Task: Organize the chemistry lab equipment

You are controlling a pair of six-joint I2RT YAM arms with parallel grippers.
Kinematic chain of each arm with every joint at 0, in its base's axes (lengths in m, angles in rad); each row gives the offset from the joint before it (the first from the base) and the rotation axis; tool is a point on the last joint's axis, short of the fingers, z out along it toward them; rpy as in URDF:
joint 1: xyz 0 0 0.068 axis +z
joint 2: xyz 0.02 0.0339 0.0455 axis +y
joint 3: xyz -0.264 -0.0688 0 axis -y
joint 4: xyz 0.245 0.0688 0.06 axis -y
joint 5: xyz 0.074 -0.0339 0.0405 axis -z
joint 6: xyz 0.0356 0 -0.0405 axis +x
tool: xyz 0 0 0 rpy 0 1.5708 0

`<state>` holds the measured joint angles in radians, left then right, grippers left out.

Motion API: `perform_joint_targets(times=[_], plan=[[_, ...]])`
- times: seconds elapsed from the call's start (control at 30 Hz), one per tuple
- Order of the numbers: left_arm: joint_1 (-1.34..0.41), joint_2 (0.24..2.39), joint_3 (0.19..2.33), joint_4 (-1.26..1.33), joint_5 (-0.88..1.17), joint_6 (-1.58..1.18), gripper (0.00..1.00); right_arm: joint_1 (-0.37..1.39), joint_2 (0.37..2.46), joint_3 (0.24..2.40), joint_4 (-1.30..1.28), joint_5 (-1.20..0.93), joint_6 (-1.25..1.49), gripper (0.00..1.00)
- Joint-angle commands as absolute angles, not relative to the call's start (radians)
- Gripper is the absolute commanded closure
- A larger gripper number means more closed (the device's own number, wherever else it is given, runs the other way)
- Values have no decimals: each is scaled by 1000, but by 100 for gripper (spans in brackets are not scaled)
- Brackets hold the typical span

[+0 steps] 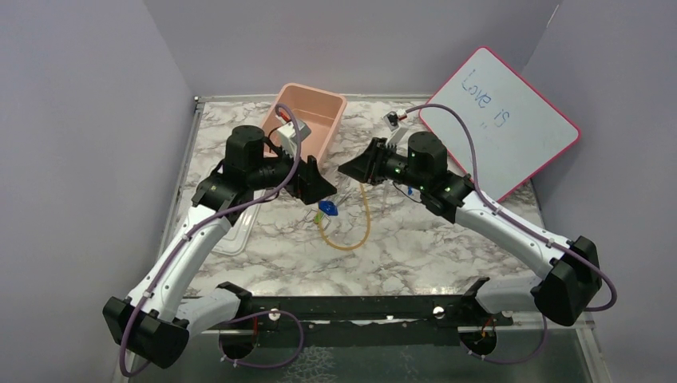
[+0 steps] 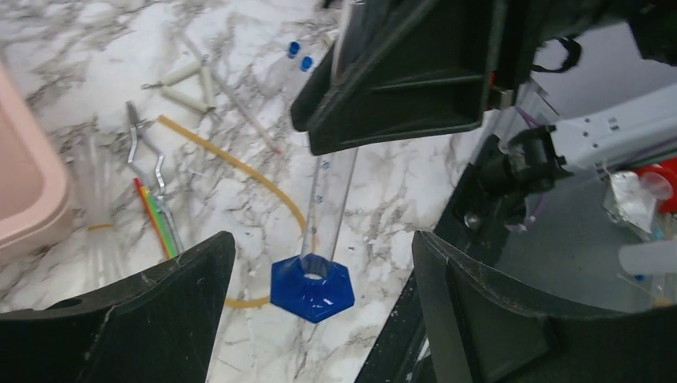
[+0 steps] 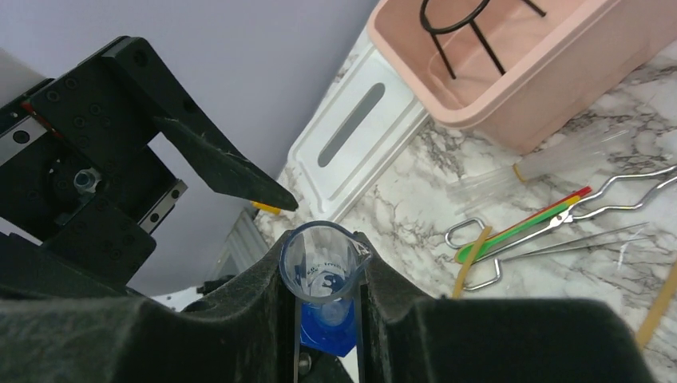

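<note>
My right gripper [image 3: 323, 267] is shut on a clear graduated cylinder [image 3: 322, 263] just below its spouted mouth, holding it tilted above the table. Its blue hexagonal base [image 2: 311, 289] hangs just beyond the spread fingers of my open left gripper [image 2: 319, 239], touching neither. From above, the base [image 1: 327, 209] lies just in front of the left gripper's fingertips. On the marble lie an amber rubber tube [image 2: 231, 163], metal tongs [image 2: 152, 159], a green-handled tool [image 2: 162, 223] and thin tweezers [image 3: 575, 243]. A black wire ring [image 3: 455, 20] sits in the pink tub [image 3: 511, 88].
The tub's white lid [image 3: 359, 136] lies flat to its left. A bundle of clear tubes [image 3: 543, 163] rests against the tub. White sticks [image 2: 188, 88] and two blue caps [image 2: 299, 52] lie farther off. The red-framed whiteboard [image 1: 503, 120] leans at the back right.
</note>
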<state>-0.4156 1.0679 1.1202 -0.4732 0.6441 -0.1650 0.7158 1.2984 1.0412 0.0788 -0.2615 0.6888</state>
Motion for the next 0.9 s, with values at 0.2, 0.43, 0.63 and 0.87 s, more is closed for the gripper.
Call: perform_joint_targets(times=[0.2,0.43,0.63,0.87], plan=[[-467,1113,1083,-331,796,-206,37,703,1267,1060,127,-486,744,84],[-486,1137,1047,-331,823,-178,54,701,1257,1052,141,-477,746,84],[-488,1142,1048,-330,818,-174,85,700,1252,1043,145,-453,751,84],[-488,1141,1069,-339,722,-179,100,699,1184,1019,137,-335,726,36]])
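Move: My right hand still pinches the graduated cylinder near its mouth; the cylinder's middle lies about 4 cm below that hand, 3 cm back and 2 cm to its left. From my open left hand it is some 4 cm to the right, 1 cm ahead and 3 cm lower. From the left hand the yellow tubing lies 7 cm ahead, 4 cm right, the tongs 14 cm ahead, 4 cm right, both about 29 cm down; the pink bin is 26 cm ahead, 8 cm left, 23 cm down. I take the cylinder over in mid-air: my left hand goes about 4 cm right, easing some 2 cm back and 2 cm down and turning about 10 degrees clockwise, and shuts its fingers on the glass below the middle. My right hand draws it back about 3 cm with a slight counter-clockwise turn, keeps its pinch until the left has closed, then opens. ##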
